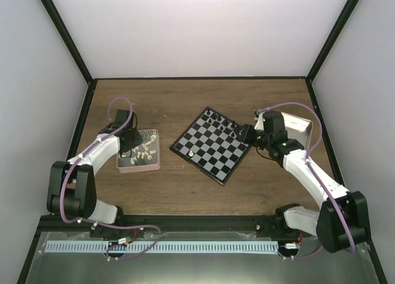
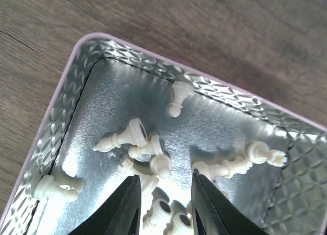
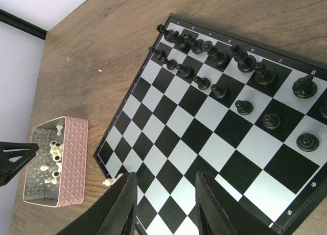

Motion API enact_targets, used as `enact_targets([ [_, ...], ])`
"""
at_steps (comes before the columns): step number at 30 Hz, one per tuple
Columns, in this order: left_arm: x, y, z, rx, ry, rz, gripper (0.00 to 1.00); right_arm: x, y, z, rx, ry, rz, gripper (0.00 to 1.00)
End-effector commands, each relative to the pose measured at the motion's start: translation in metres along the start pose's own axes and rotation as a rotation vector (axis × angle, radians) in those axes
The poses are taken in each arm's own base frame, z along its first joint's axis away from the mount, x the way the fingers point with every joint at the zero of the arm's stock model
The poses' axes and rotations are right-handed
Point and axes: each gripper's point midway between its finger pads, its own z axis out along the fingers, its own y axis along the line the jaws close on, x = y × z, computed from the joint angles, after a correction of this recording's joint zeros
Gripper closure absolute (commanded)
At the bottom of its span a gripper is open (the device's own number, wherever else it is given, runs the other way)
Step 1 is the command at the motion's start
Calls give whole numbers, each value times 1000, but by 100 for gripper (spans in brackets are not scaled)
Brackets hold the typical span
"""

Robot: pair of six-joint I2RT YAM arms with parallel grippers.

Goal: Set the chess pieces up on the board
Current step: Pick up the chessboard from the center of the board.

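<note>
The board [image 1: 212, 145] lies at the table's middle, turned like a diamond. Black chess pieces [image 3: 219, 59] stand in two rows along its far edge [image 1: 216, 118]. One cream piece [image 3: 109, 182] stands just inside the board's left rim [image 1: 192, 153], half hidden by a finger. Several cream pieces [image 2: 122, 139] lie tumbled in the pink tray [image 2: 82, 56]. My left gripper [image 2: 165, 180] hangs open above that tray [image 1: 139, 163] with nothing gripped. My right gripper [image 3: 164, 178] is open above the board's bare squares, at its right corner [image 1: 245, 134].
A tan box with a silvery inside [image 1: 297, 128] stands just behind the right arm. The pink tray [image 3: 76, 143] sits left of the board on the wooden table. Black frame posts and white walls close in the table at the back and sides.
</note>
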Motion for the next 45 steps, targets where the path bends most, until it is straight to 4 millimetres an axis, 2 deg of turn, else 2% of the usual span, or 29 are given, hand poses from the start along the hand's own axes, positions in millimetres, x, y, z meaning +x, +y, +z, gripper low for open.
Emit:
enact_targets([
  [1,4,-3,10,14,24,27,72,-21,17,-1,-29,-52,-45,68],
  [4,11,-22,14,106,75,58,75,-21,15,1,-27,-49,-44,68],
  [7,20,-34,18,167,125,85,69,-18,15,3,-33,-44,-38,68],
  [13,33,-39,27,184,180,118,66,-12,10,6,-31,-33,-29,68],
  [25,30,-40,36,151,191,145,68,-12,9,6,-24,-31,-28,69],
  [29,29,-36,35,127,180,151,77,-11,8,6,-23,-28,-25,69],
  [33,22,-37,26,116,147,160,88,-11,10,6,-28,-29,-26,69],
  [36,14,-42,12,117,114,170,89,-12,10,5,-30,-32,-24,69],
  [42,8,-72,-21,181,71,225,89,-13,10,2,-29,-45,-24,69],
  [45,11,-96,-38,248,65,261,89,-13,11,0,-31,-49,-24,69],
])
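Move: The white piece I want lies near the far right corner of the pink box, about 4 cm to the right of my left hand, 1 cm ahead and 4 cm below. A long white piece lies some 3 cm to its left and 2 cm nearer me; another, by the far wall, is about 6 cm to its left and 1 cm farther out. The chessboard's middle is roughly 22 cm to its right and 3 cm back. From my right hand the wanted piece lies about 30 cm left, about level ahead, and some 13 cm lower. I sink my left hand about 4 cm into the pink box while sliding it some 4 cm right, turning it about 10 degrees clockwise, fingers still parted. At the piece in the corner I pinch it between my finger pads, then lift some 6 cm and swing right towards the chessboard. ##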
